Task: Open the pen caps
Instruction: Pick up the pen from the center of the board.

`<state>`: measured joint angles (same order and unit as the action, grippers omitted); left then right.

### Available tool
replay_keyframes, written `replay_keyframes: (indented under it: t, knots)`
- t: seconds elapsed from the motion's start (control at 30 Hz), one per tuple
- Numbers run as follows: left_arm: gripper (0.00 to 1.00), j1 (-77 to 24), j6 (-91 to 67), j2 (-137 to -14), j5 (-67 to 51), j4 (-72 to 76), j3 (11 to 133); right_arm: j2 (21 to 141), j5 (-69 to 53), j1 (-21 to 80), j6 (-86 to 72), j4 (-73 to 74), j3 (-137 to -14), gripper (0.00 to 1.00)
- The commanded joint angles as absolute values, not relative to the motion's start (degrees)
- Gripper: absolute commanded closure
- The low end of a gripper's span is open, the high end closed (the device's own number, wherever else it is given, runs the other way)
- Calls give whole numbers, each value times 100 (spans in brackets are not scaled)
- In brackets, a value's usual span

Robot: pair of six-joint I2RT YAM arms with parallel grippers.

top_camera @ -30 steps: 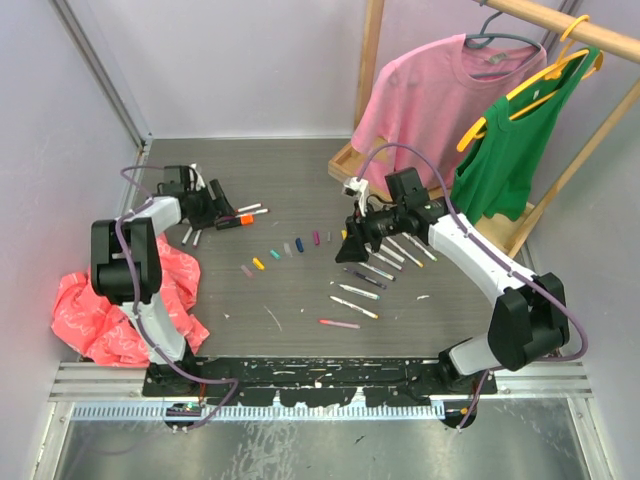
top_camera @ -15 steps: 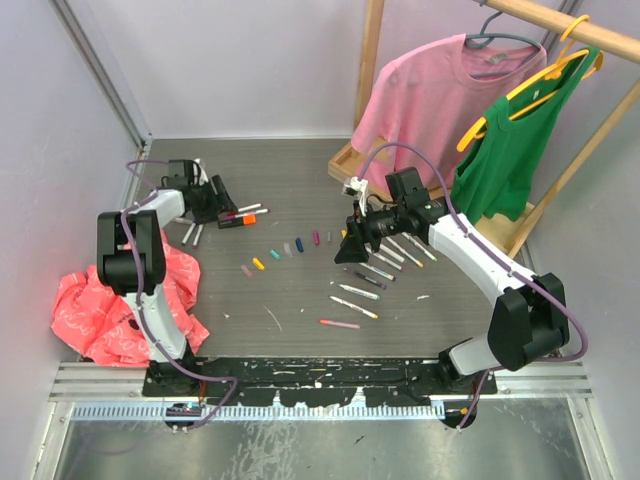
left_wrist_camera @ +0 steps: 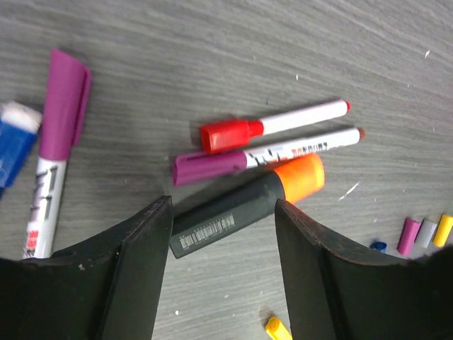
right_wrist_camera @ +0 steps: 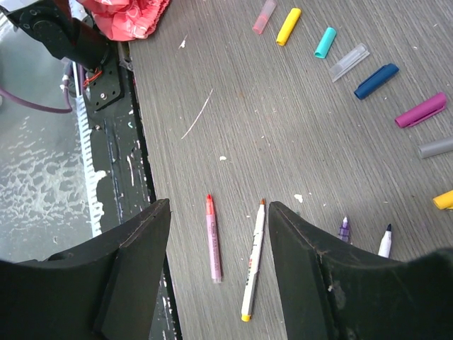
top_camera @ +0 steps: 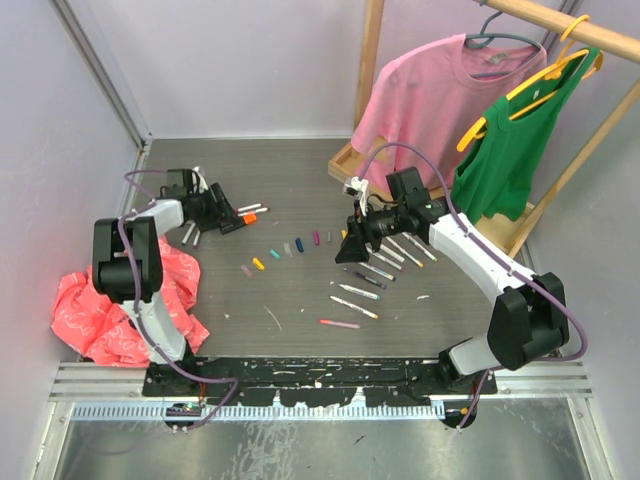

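Note:
My left gripper (left_wrist_camera: 223, 212) hangs open low over the table, its fingers either side of the black barrel of a thick orange-capped marker (left_wrist_camera: 244, 209), without touching it. Beside the marker lie a red-capped pen (left_wrist_camera: 272, 125) and a purple-capped pen (left_wrist_camera: 265, 156), with another purple-capped pen (left_wrist_camera: 56, 149) to the left. From above, the left gripper (top_camera: 222, 218) is at the far left of the table. Loose pen caps (top_camera: 275, 254) lie in a row mid-table. My right gripper (top_camera: 350, 250) hovers open and empty above uncapped pens (right_wrist_camera: 214, 237).
A red cloth (top_camera: 110, 300) lies crumpled at the near left. A pink shirt (top_camera: 430, 90) and a green top (top_camera: 510, 150) hang on a wooden rack (top_camera: 372, 60) at the back right. More uncapped pens (top_camera: 400, 250) lie under the right arm.
The left gripper's jaws have narrowed and it has shifted slightly over the orange-capped marker. The right arm has not moved.

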<state>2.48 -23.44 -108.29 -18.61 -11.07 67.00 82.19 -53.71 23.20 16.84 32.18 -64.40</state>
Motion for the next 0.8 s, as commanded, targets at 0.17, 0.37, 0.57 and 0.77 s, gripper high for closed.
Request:
replay_keyframes:
  t: [0.17,0.37,0.57,0.77]
  knots:
    - [39,76,-2509,-10104,-2088,-834,5826,8288,-5526,2279,1775,3190,-6609,37]
    - [38,-337,-2330,-9945,-1525,-1075,5735,8322,-5552,2251,1780,3221,-6627,37]
    - [37,-709,-1909,-10128,-205,-1852,6192,8350,-5572,2227,1802,3261,-6642,37]
    - [42,-1101,-1580,-10226,576,-2338,6587,8397,-5581,2215,1837,3308,-6667,37]
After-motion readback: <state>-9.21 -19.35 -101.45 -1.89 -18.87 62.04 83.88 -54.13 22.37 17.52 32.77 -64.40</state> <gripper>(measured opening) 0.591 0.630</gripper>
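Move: The black marker with the orange cap lies almost under the left hand, its middle about 1 cm back, 2 cm right and 2 cm below. From that hand, the purple-capped pen just beyond the marker is 2 cm ahead and 5 cm right, the red-capped pen 4 cm ahead and 5 cm right, and the yellow cap some 13 cm back and 8 cm right. From the right hand, the marker is roughly 14 cm ahead, 29 cm left and 17 cm down. Left hand draws back about 5 cm and rightward, seemingly dragging the marker's black end, then rolls left side up. ##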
